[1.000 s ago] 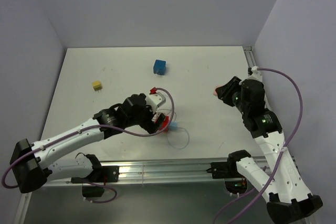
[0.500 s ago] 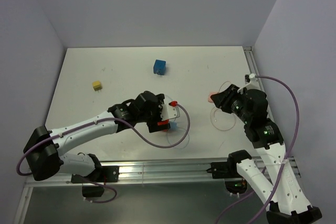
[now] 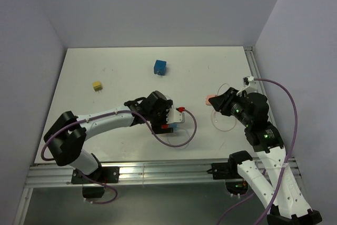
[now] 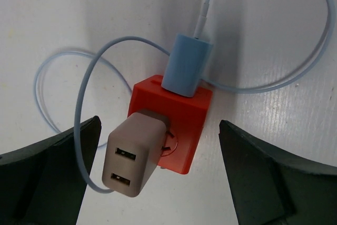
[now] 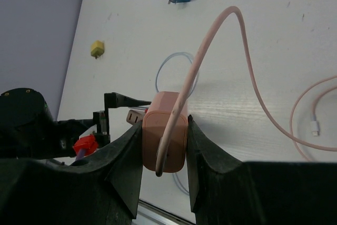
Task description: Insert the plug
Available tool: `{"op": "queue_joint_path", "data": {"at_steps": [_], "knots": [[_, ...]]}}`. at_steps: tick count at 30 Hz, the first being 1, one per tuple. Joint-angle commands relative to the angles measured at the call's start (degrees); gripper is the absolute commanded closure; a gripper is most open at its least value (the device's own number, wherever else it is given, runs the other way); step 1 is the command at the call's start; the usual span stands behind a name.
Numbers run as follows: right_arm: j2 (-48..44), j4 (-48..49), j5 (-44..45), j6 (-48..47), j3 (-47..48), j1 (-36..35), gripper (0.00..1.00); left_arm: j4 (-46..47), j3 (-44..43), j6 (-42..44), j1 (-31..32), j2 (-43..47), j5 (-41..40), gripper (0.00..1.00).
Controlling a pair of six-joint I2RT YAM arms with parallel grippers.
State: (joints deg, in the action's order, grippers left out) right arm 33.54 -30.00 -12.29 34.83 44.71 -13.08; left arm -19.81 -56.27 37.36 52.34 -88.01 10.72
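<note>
In the left wrist view a red socket cube lies on the white table, with a blue plug and a beige USB charger seated in two of its faces. My left gripper hangs open over the cube, one finger on each side and clear of it. From above, the cube shows only as a sliver under that gripper. My right gripper is shut on a pink plug, held above the table right of the cube. Its pink cable trails back.
A blue socket cube sits at the back centre and a small yellow plug at the left. The light blue cable loops around the red cube. A coil of pink cable lies under my right arm.
My left arm has come down lower over the red cube. My right gripper has carried the pink plug slightly leftward.
</note>
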Motion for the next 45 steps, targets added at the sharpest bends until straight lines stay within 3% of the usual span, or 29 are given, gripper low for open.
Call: {"op": "queue_joint_path", "data": {"at_steps": [1,6,9,12,13,18,22,28,33,35,42,45], "knots": [[-0.67,3.02,-0.63,-0.81,-0.24,0.07,1.0,1.0,-2.09,1.84,-0.65,-1.46,3.6,0.02],[-0.67,3.1,-0.54,-0.46,-0.24,0.07,1.0,-1.1,-3.49,0.7,-2.59,-4.01,6.94,0.08],[-0.32,3.19,-0.62,-0.38,-0.15,0.07,1.0,-3.39,-4.99,-1.32,-3.38,-5.77,9.92,0.21],[-0.23,3.37,-0.98,-0.2,-0.59,0.07,1.0,-3.83,-5.08,-4.65,-3.56,-6.65,11.34,0.39],[-0.14,3.37,-1.06,-0.03,-0.67,0.07,1.0,-3.74,-5.16,-5.45,-3.56,-6.83,11.43,0.52],[0.91,3.37,-1.94,-0.11,-1.38,0.07,1.0,-4.17,-7.01,-12.83,-3.56,-8.05,11.34,0.72],[1.0,3.63,-2.29,-0.03,-2.26,0.07,1.0,-4.53,-8.86,-27.14,-3.56,-12.43,8.19,1.0],[2.14,4.33,-3.79,0.06,-3.22,-0.01,1.0,-1.21,-4.56,-52.77,-2.77,-15.62,-4.72,1.0],[3.28,5.65,-4.76,0.33,-4.72,-0.01,1.0,2.68,1.34,-69.25,1.96,-13.68,-23.97,1.0],[3.64,6.18,-5.28,0.59,-5.5,-0.1,1.0,1.02,1.17,-76.0,4.95,-13.51,-32.9,1.0],[4.25,5.74,-5.55,0.5,-6.83,-0.63,1.0,-13.01,-2.61,-90.06,10.24,-16.75,-50.59,0.97],[4.08,5.65,-5.28,0.24,-7.0,-0.54,1.0,-16.22,-3.32,-93.6,11.03,-18.6,-52.9,0.88]]}}
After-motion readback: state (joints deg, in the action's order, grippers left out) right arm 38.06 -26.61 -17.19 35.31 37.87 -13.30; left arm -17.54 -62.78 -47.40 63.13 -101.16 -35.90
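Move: The red block lies just beneath the left hand's open fingers, about 4 cm below and hardly off to the side. The brown plug stands up from it between the fingers, about 1 cm ahead and 1 cm below the hand; the blue plug sticks out some 5 cm to the right, level with the block. From the right hand, which already holds the pink plug, the block is roughly 18 cm to the left, level fore and aft, and 21 cm down. Straight down by about 2.5 cm, the left hand shuts its fingers on the red block, then swings it roughly 80 degrees counter-clockwise while shifting a few centimetres right and forward. Midway through, the right hand starts sinking some 5.5 cm and edges left towards the block, tipping slightly down and keeping its grip on the pink plug. ##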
